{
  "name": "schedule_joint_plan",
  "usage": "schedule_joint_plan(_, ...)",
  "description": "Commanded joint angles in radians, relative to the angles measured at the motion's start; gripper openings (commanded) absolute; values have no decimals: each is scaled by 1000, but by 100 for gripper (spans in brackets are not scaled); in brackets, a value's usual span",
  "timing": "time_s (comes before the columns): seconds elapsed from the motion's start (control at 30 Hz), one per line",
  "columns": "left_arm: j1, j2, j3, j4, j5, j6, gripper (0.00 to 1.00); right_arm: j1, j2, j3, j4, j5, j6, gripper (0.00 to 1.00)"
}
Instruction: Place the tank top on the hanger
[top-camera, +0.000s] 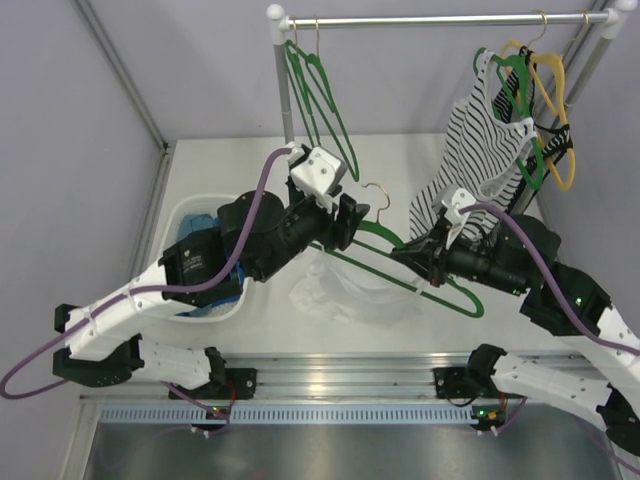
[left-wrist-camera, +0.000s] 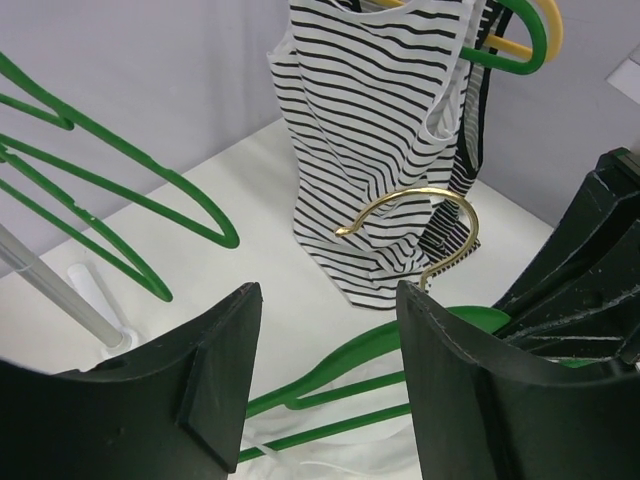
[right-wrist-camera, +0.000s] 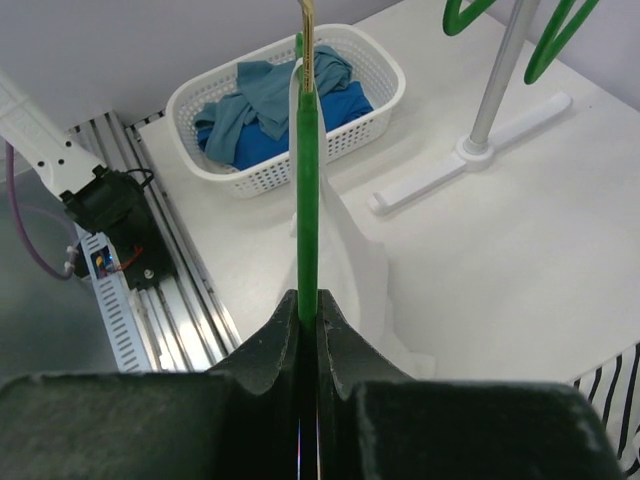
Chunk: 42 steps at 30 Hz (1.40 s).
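The green hanger is held upright above the table, its metal hook pointing up. My right gripper is shut on its thin green bar, which runs straight out from between the jaws. The white tank top hangs from the hanger above the table, and in the right wrist view the tank top sits just beside the bar. My left gripper stands open close to the hook end. In its own view the hanger and the white fabric lie beyond its spread fingers, with nothing between them.
A rail at the back carries spare green hangers, a striped top and a yellow hanger. Its post stands on a white foot. A white basket of blue clothes sits at the left.
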Motion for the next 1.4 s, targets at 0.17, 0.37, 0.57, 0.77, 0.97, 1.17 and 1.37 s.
schedule_joint_plan(0.17, 0, -17, 11, 21, 34, 36, 62, -1, -36, 20, -38, 118, 67, 0)
schedule_joint_plan(0.37, 0, -66, -1, 42, 12, 34, 62, 1, -65, 68, -178, 269, 105, 0)
schedule_joint_plan(0.57, 0, -83, 12, 50, -4, 45, 62, -2, -41, 152, -296, 497, 173, 0)
schedule_joint_plan(0.77, 0, -78, 41, 36, -3, 46, 62, -25, 54, 262, -318, 672, 199, 0)
schedule_joint_plan(0.97, 0, -75, 77, 4, -3, 54, 62, -221, 229, 397, -266, 476, 159, 0)
schedule_joint_plan(1.17, 0, -81, 103, -41, -18, 54, 63, -483, 347, 494, -178, 203, 165, 0)
schedule_joint_plan(1.37, 0, -88, 106, -60, -31, 80, 63, -615, 459, 638, -147, 115, 168, 0)
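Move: The right hand grips the green hanger with the tank top on it. The free stretch of the rack's rail lies about 38 cm straight ahead of it and some 22 cm higher. The striped top hangs roughly 25 cm ahead and 14 cm to its right, at about hand height; the empty green hangers are about 32 cm ahead, 21 cm left and 8 cm up. From the empty left hand, that stretch is some 32 cm ahead, 17 cm right and 12 cm above. Rightwards with a slight dip first, then forward about 17 cm towards the rail, the right hand carries the hanger clear of the left hand, ending some 4 cm higher. It turns clockwise about 45 degrees until its fingers point mostly forward, shut on the hanger throughout. The open, empty left hand backs off about 4 cm left and as much upward. ##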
